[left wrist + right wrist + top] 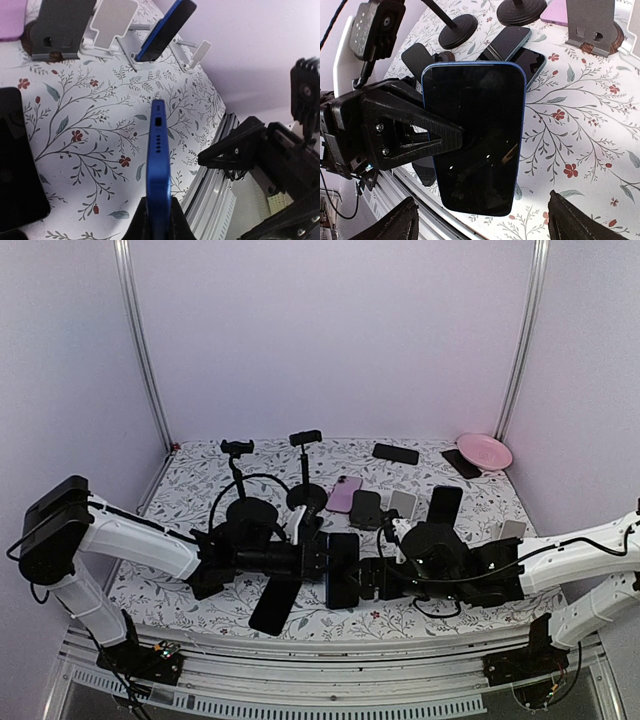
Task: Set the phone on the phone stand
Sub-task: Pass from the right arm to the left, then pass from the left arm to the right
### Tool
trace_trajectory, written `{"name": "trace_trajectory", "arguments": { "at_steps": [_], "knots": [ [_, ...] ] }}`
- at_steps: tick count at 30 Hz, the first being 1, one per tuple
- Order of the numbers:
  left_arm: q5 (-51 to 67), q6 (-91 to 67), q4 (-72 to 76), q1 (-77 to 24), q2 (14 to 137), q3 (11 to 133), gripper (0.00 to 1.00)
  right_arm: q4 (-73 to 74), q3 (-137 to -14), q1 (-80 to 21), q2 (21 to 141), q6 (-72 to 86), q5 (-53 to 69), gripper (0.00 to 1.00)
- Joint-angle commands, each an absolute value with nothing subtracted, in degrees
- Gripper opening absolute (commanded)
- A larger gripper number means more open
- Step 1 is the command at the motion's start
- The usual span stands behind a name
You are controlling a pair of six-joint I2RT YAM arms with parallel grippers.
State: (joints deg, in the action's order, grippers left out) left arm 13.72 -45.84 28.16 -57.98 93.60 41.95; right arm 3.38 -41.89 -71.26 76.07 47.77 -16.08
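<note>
A blue-edged phone (pixel 475 145) with a black screen hangs above the table's front edge, upright and edge-on in the left wrist view (pixel 157 160). My left gripper (pixel 157 220) is shut on its lower end, and one finger (pixel 410 130) lies across the screen's left side. My right gripper (pixel 482 200) faces the screen, its jaws wide apart and touching nothing. From above, the phone (pixel 343 575) sits between the left gripper (pixel 328 558) and the right gripper (pixel 372 578). An empty white phone stand (pixel 200 52) stands at the far right of a row of stands.
A grey stand (pixel 62 25), a white stand (pixel 112 22) and a stand holding a blue phone (pixel 167 30) line up behind. Two tall black clamp stands (pixel 237 448) (pixel 305 438) rise at the back left. Loose phones (pixel 275 605) (pixel 343 493) (pixel 395 453) and a pink plate (pixel 485 450) lie around.
</note>
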Motion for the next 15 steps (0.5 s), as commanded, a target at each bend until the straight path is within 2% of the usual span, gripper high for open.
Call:
{"name": "trace_trajectory", "arguments": {
  "at_steps": [1,7,15],
  "knots": [
    [14.2,-36.3,27.9,-60.4,90.2,42.9,0.00,4.0,-43.0,-71.6,70.8,48.7,-18.5,0.89],
    [12.3,-29.3,25.1,-64.2,88.1,44.5,0.00,5.7,-46.1,-71.7,68.2,49.0,-18.2,0.90],
    [8.8,-25.9,22.3,-67.9,87.8,47.4,0.00,8.5,-49.6,-71.6,72.1,49.4,-18.2,0.90]
  ]
}}
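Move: The phone is already pinched in the left hand, its middle about 3 cm to that hand's right and 1 cm back and down. From the open right hand it lies some 6 cm left, 2 cm ahead and 2 cm lower. On the table about 12 cm below the left hand, a black phone lies 12 cm left and 3 cm back, and a pair of phones 13 cm ahead and 3 cm left. Left hand keeps pinching the phone, drawing back about 6 cm, slightly right and up; open right hand rises 8. ##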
